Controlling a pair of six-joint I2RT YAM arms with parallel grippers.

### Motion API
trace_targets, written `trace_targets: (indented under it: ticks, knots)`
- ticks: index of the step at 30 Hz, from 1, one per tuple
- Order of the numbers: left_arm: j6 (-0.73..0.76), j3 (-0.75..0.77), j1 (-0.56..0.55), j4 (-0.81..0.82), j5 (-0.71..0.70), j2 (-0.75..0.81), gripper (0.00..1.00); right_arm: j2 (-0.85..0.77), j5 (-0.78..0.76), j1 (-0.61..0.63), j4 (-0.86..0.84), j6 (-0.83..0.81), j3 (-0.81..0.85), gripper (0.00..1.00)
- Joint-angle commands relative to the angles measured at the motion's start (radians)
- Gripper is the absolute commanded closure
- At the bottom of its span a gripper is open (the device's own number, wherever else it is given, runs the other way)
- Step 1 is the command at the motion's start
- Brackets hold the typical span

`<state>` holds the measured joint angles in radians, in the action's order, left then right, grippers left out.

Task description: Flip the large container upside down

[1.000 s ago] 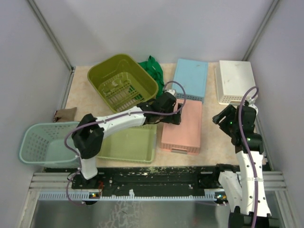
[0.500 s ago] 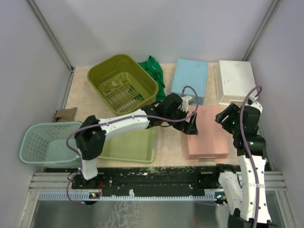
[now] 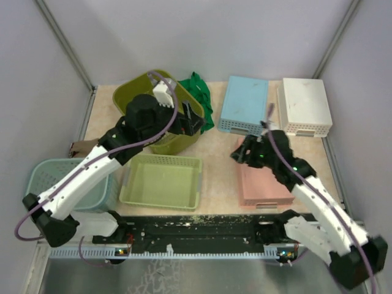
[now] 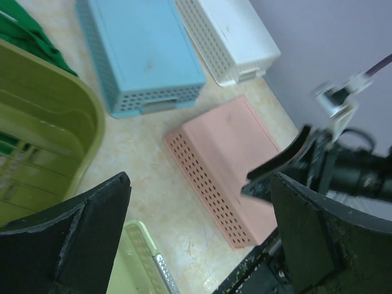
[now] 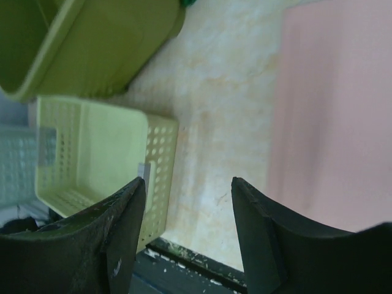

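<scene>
The large container is an olive-green tub (image 3: pixel 130 93) standing upright at the back left, its rim also in the left wrist view (image 4: pixel 43 141) and the right wrist view (image 5: pixel 73 49). My left gripper (image 3: pixel 192 123) hovers at the tub's right rim, open and empty; between its wide fingers (image 4: pixel 199 177) I see the table and a pink container. My right gripper (image 3: pixel 241 153) hangs open over bare table at the left edge of that upside-down pink container (image 3: pixel 269 184). Nothing sits between the right gripper's fingers (image 5: pixel 188 180).
A light green tray (image 3: pixel 162 180) lies near the front, a teal basket (image 3: pixel 43 177) at the left edge. Upside-down blue (image 3: pixel 245 104) and white (image 3: pixel 306 104) containers sit at the back right. A green cloth (image 3: pixel 196 89) lies at the tub's right side. Walls enclose three sides.
The pink container slid to the right. My left arm drew back from it to the olive tub. My right arm swung left to the pink container's left edge, its jaws slightly narrower.
</scene>
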<state>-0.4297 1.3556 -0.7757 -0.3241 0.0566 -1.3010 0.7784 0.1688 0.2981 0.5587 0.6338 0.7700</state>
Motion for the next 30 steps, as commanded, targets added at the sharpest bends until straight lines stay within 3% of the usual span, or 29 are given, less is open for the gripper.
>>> trace_targets:
  ticks: [1,5,9,14,18,24,30]
  knots:
    - [0.01,-0.037,0.026,-0.09,-0.149,0.057,0.01,0.228,-0.172,0.298,-0.175,0.051,0.053,0.41]
    - [0.006,-0.043,0.068,-0.135,-0.182,0.082,0.01,0.395,-0.168,0.323,-0.26,0.144,0.024,0.41]
    - [-0.001,-0.076,0.096,-0.107,-0.153,0.111,0.01,0.437,-0.371,0.31,-0.116,0.187,0.03,0.39]
    - [-0.002,-0.087,0.099,-0.09,-0.094,0.081,0.01,0.384,-0.591,0.174,0.18,0.28,0.02,0.39]
    - [-0.012,-0.106,0.099,-0.049,-0.029,0.054,0.01,0.244,-0.666,0.106,0.227,0.326,-0.025,0.39]
    - [-0.015,-0.106,0.098,-0.019,0.014,0.028,0.0,0.131,-0.502,0.109,0.056,0.201,-0.034,0.41]
    - [-0.02,-0.102,0.098,-0.014,0.032,0.019,0.01,0.213,-0.404,0.182,-0.027,0.16,-0.023,0.41]
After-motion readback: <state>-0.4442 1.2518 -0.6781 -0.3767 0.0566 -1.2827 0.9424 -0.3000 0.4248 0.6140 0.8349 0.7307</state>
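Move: Roughly level with the right hand in reach, about 11 cm to its right and 14 cm below, lies the middle of the upturned pink container. The blue container is some 32 cm straight ahead of that hand; the white one is about as far ahead but 32 cm to the right. From the left hand, the large olive container is about 25 cm ahead, 20 cm left and 25 cm below; the light-green basket is 6 cm back, 16 cm left. Swinging about 9 cm left while sinking, the right hand clears the pink container's left side, drops to 11 cm below its start, then sweeps some 16 cm right against that side, turning clockwise. It finally rises and eases back left, apart from the wall, fingers still part-open. The open left hand shifts left beside the large olive container, comes partly back and sinks about 5 cm. ##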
